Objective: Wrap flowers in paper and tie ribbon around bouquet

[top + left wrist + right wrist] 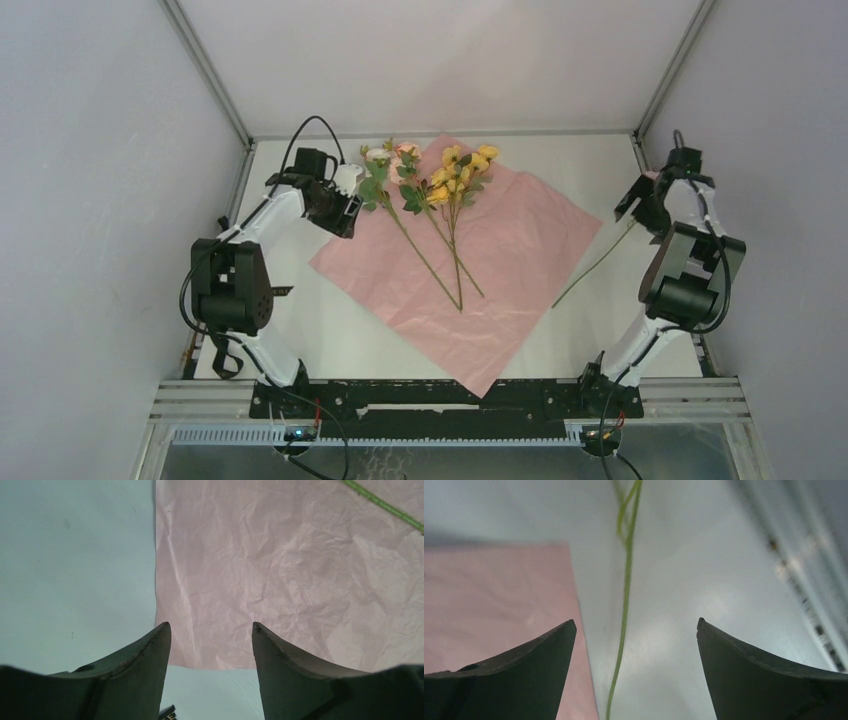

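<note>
The paper lies flat, pink side up, as a diamond in the middle of the table. Flowers with pink, cream and yellow blooms rest on its far part, stalks pointing toward me. One more green stalk lies on the bare table right of the sheet. My right gripper hovers over that stalk's far end, open wide; the stalk runs between the fingers without touching them. My left gripper is open at the paper's left edge, empty. The ribbon is out of view.
A white table enclosed by grey walls, with metal frame posts at the far corners. A slotted rail runs along the near edge between the arm bases. A green stalk crosses the top right of the left wrist view.
</note>
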`<state>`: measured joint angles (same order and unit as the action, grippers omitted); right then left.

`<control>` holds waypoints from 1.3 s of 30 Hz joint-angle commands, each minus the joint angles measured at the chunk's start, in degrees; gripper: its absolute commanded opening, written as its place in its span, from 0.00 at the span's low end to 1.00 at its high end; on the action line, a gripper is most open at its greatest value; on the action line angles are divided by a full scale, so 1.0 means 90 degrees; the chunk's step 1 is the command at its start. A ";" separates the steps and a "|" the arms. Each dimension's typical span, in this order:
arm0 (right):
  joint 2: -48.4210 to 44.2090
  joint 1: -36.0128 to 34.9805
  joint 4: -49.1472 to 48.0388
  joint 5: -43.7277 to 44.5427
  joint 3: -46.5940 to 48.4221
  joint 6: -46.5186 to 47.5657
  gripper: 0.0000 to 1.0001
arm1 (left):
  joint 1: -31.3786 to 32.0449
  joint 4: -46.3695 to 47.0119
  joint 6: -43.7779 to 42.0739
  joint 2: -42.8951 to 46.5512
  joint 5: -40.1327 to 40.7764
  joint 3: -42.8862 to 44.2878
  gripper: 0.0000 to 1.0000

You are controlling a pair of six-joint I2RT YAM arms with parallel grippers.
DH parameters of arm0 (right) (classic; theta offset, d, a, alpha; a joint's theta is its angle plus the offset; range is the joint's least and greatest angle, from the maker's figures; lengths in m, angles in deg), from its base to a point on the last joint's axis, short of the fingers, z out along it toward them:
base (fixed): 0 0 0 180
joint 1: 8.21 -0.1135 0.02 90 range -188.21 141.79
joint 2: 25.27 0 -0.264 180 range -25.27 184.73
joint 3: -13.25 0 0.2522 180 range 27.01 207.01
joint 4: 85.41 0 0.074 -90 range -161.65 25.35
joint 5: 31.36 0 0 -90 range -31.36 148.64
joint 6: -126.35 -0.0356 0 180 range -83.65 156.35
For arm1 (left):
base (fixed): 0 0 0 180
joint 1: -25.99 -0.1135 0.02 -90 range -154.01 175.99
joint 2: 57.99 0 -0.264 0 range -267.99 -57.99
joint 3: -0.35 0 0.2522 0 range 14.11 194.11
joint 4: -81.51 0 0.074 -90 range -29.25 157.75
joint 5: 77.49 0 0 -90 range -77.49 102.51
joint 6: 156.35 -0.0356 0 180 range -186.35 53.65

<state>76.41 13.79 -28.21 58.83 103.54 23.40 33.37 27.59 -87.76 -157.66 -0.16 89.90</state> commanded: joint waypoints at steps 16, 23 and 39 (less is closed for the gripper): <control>0.2389 0.0416 0.0325 -0.0346 0.2445 -0.0333 0.19 | -0.0019 0.0101 -0.0165 0.0440 -0.0180 -0.0067 0.66; -0.0091 0.0096 -0.0251 0.1516 0.1995 0.0006 0.00 | -0.0063 -0.0076 -0.0221 0.0799 -0.0370 -0.0253 0.67; -0.1479 -0.4651 -0.1941 -0.1396 0.1621 0.0904 0.00 | -0.0800 -0.0346 -0.0069 0.1040 -0.0023 -0.1129 1.00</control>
<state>51.02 -21.38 -43.72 61.03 118.58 31.31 26.59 25.88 -88.42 -149.71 -1.82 82.18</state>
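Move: The pink flower's upper stem, where it forks, lies about 7 cm ahead of my right hand, 5 cm to its right and 6 cm below. From that same hand the blooms are some 13 ahead and 6 right, the paper's right corner about 5 ahead and 5 left. From my left hand, the ribbon's lettered end lies about 7 cm back, 11 left and 9 down, with the paper's left corner 3 back, 8 left. I reach my open right hand forward and right along the pink flower's stem, sink about 5 cm, close the fingers on the stem near its fork, then lift nearly 40 cm and swing left towards the paper, fingers tipping up and forward some 60 degrees while turning counter-clockwise. Late on, my left hand eases about 5 cm back and left towards the ribbon, opening wider. ##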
